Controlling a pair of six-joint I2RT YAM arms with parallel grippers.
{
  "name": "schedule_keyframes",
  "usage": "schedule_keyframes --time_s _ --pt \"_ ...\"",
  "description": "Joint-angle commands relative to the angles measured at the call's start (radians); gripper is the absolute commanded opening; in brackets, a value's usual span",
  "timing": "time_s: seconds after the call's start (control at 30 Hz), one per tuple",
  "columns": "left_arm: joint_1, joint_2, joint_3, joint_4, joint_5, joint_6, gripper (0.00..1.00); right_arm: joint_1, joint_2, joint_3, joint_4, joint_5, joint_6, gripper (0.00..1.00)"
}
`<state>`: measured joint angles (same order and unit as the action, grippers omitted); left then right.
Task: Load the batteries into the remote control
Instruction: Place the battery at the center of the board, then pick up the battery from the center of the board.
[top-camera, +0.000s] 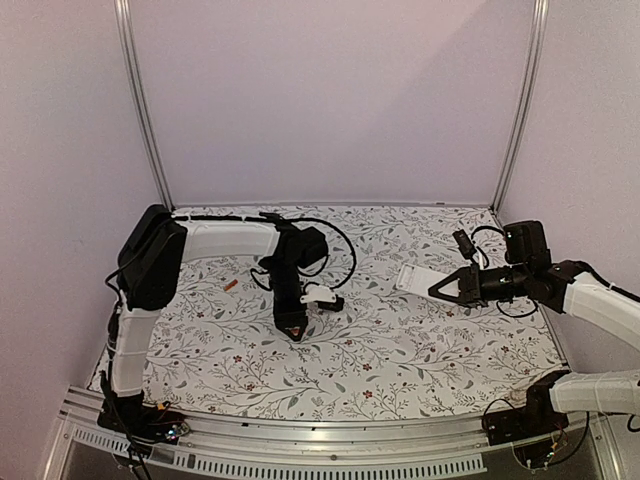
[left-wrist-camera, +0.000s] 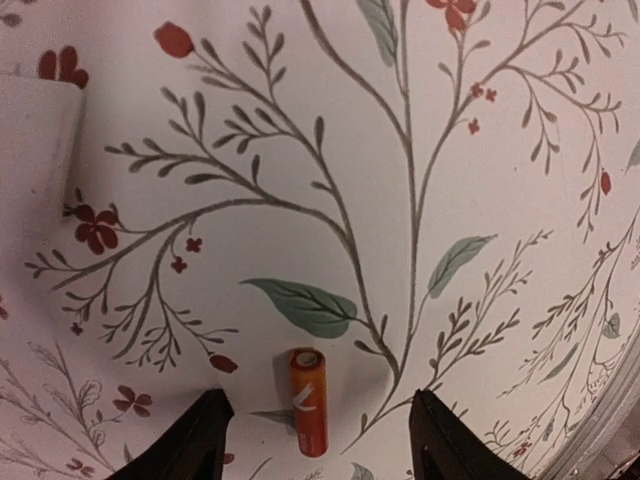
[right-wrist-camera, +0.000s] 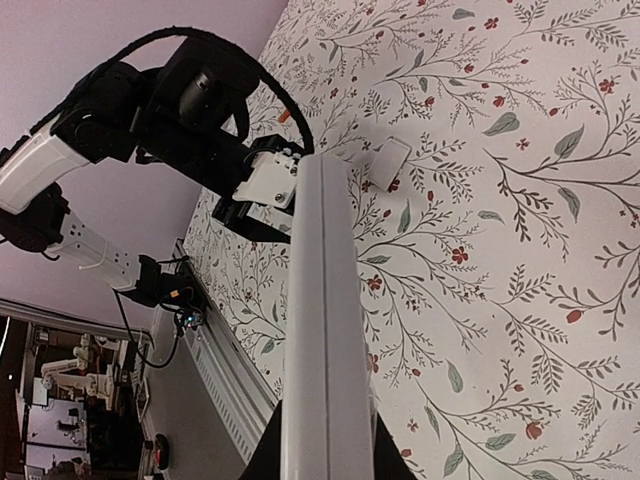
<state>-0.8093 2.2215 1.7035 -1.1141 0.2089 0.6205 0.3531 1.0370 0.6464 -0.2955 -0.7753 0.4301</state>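
Observation:
One orange battery (left-wrist-camera: 308, 400) lies flat on the flowered cloth, between the two black fingers (left-wrist-camera: 190, 442) of my left gripper (left-wrist-camera: 315, 440). The jaws stand open on either side of it and do not touch it. In the top view that gripper (top-camera: 291, 328) points down at mid-table and hides this battery. A second battery (top-camera: 231, 286) lies to its left. My right gripper (top-camera: 440, 288) is shut on the white remote control (top-camera: 418, 277), held off the table at the right. In its wrist view the remote control (right-wrist-camera: 325, 300) shows edge-on. The small white cover (right-wrist-camera: 385, 160) lies on the cloth.
The flowered cloth (top-camera: 400, 350) covers the table, with a metal rail (top-camera: 330, 450) along the near edge. Black cables (top-camera: 345, 245) loop behind the left wrist. Pale walls and two upright posts (top-camera: 143, 100) close in the back and sides.

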Motion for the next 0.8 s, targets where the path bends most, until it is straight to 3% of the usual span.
schedule_keyframes --time_s 0.0,0.13,0.23,0.33,0.37,0.4,0.53,0.63,0.77 --pt "-0.016 -0.042 0.001 0.039 -0.079 -0.028 0.67 -0.007 0.012 0.003 -0.015 0.014 -0.01 0.0" --pt "-0.019 -0.147 -0.021 0.091 -0.135 -0.09 0.7 -0.006 0.034 0.018 -0.016 0.012 -0.021 0.0" --pt "-0.022 -0.263 -0.066 0.187 -0.241 -0.215 0.72 -0.007 0.051 0.032 -0.014 0.008 -0.026 0.0" --pt "-0.03 -0.394 -0.127 0.3 -0.41 -0.406 0.78 -0.007 0.056 0.046 -0.015 0.006 -0.035 0.0" --pt "-0.031 -0.439 -0.147 0.325 -0.432 -0.47 0.96 -0.006 0.057 0.049 -0.016 0.007 -0.038 0.0" --pt "-0.031 -0.492 -0.181 0.366 -0.458 -0.556 0.99 -0.006 0.059 0.052 -0.015 0.005 -0.04 0.0" --pt "-0.029 -0.692 -0.338 0.529 -0.513 -0.889 1.0 -0.007 0.06 0.056 -0.016 0.003 -0.048 0.0" --pt "-0.002 -0.751 -0.454 0.588 -0.418 -1.145 1.0 -0.008 0.054 0.055 -0.013 -0.003 -0.047 0.0" --pt "-0.01 -0.727 -0.475 0.578 -0.338 -1.387 1.0 -0.006 0.039 0.052 -0.015 -0.004 -0.042 0.0"
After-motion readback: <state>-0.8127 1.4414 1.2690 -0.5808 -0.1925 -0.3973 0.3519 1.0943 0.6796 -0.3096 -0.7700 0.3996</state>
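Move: The battery just set down lies on the table between the left hand's parted fingertips, straight below by barely 1 cm. From that hand the second battery is about 14 cm ahead and 15 cm left, the white battery cover some 9 cm ahead and 8 cm right. The remote, held in the right hand, is roughly 28 cm right, about level fore-and-aft, 15 cm higher. For the right hand the set-down battery is some 33 cm left, 3 cm ahead and 17 cm below. Up and away from the set-down battery, the left hand climbs about 21 cm, slowly at first and then fast, easing forward some 5 cm and late on 4 cm left. Its already parted fingers spread fully; the wrist swings counter-clockwise some 65 degrees and tips up, from pointing straight down to slanting forward and right. The right hand keeps its grip on the remote, nearly still. ##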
